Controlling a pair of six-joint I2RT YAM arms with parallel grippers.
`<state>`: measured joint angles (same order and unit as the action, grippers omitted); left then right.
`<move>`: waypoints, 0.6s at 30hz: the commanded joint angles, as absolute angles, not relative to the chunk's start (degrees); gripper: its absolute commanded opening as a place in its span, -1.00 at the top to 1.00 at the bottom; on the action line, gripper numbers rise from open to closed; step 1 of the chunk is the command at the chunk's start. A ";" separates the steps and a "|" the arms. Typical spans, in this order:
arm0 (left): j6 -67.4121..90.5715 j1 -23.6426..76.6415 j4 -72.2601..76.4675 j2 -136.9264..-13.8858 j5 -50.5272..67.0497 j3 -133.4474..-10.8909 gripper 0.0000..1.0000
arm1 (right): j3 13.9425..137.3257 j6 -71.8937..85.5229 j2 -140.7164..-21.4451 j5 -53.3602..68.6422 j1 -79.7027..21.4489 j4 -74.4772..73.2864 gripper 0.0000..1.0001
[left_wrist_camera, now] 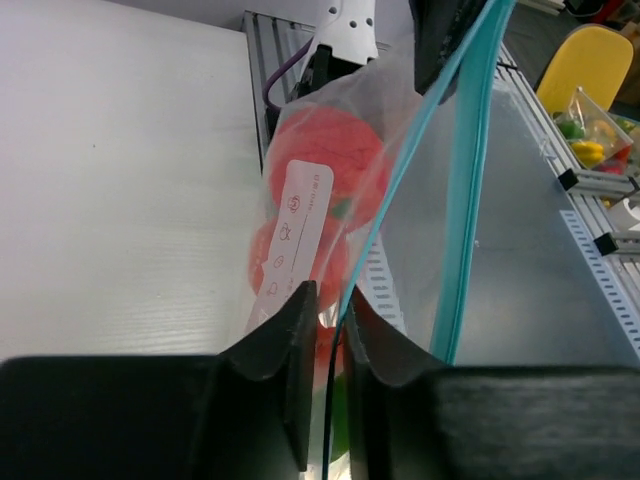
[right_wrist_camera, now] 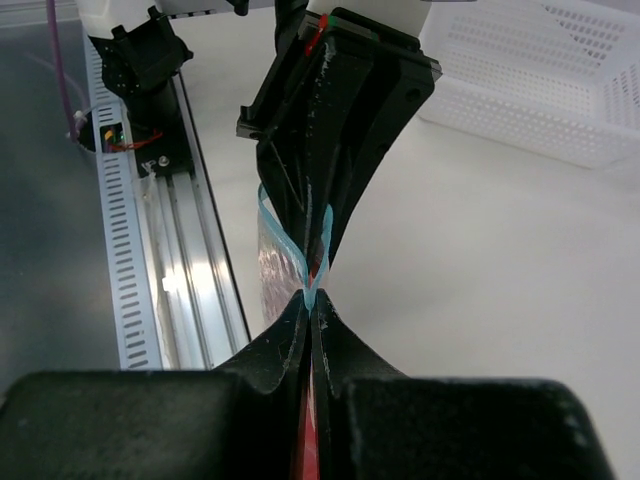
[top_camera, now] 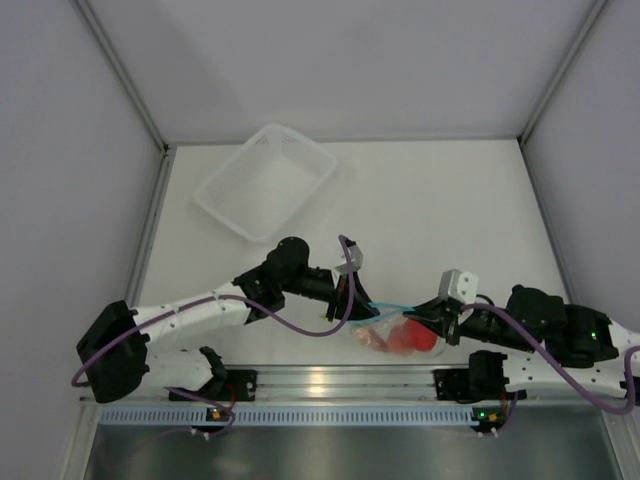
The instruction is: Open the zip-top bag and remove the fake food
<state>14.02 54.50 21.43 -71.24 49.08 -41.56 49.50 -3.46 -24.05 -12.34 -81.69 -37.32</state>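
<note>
The zip-top bag (top_camera: 378,332) hangs between my two grippers over the table's near edge, its light blue zip strip (left_wrist_camera: 463,180) parted into two lips. Red fake food (top_camera: 410,338) bulges inside; the left wrist view shows red rounds (left_wrist_camera: 335,150) behind the bag's white label (left_wrist_camera: 297,225). My left gripper (left_wrist_camera: 328,310) straddles one lip, jaws narrowed with a slit still showing. My right gripper (right_wrist_camera: 312,300) is shut on the strip's other end (right_wrist_camera: 272,222). The left gripper's black fingers (right_wrist_camera: 345,120) hang just beyond it.
A white mesh-sided basket (top_camera: 225,200) stands at the back left of the table, also seen as a white basket (right_wrist_camera: 540,110) in the right wrist view. The aluminium rail (top_camera: 330,380) with both arm bases runs just below the bag.
</note>
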 commanded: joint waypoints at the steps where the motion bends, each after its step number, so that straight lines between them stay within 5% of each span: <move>1: 12.83 54.84 24.08 -70.23 45.71 -41.57 0.74 | 49.66 -3.78 -23.73 -11.34 -81.39 -32.52 1.00; 3: 13.44 54.84 24.08 -69.79 42.91 -41.84 1.00 | 49.57 -3.69 -23.82 -11.25 -81.30 -32.69 1.00; 8: 16.17 54.84 24.08 -68.73 34.91 -41.84 1.00 | 50.10 -2.82 -24.78 -16.42 -81.39 -32.26 0.96; 11: 17.66 54.84 23.99 -67.42 27.44 -41.66 1.00 | 50.62 -1.06 -25.05 -24.67 -81.39 -31.47 0.27; 13: 18.37 54.84 23.99 -66.01 21.66 -41.05 1.00 | 50.80 1.39 -24.96 -28.63 -81.39 -30.77 0.11; 14: 19.07 54.76 23.99 -65.57 20.06 -40.87 1.00 | 51.06 2.36 -24.87 -32.22 -81.30 -30.15 -0.43; 16: 19.34 54.84 21.46 -64.60 14.02 -41.57 1.00 | 51.24 4.74 -24.26 -37.15 -81.30 -29.36 -0.98; 18: 19.68 54.84 18.82 -64.34 8.38 -42.53 1.00 | 50.98 9.21 -23.73 -40.41 -81.30 -28.31 -0.99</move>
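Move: The open bag's blue mouth edge already runs between the left hand's part-closed fingertips, right at its hand point; from the right hand, which still pinches the mouth's right end, that spot is about 7 cm left, 1 cm ahead and 1 cm lower. The watermelon slice hangs some 7 cm below the left hand and 2 cm back. The strawberry is about 11 cm to the left hand's right, 3 cm back and 8 cm below. Forward goes the left hand, about 7 cm and gathering speed, once its fingers have shut and pinched the mouth's edge; it rises slightly and swings some 30 degrees counter-clockwise. The right hand first holds still, then opens wide, lets go of the bag's right end and moves forward roughly 5 cm, drifting right and turning clockwise. ##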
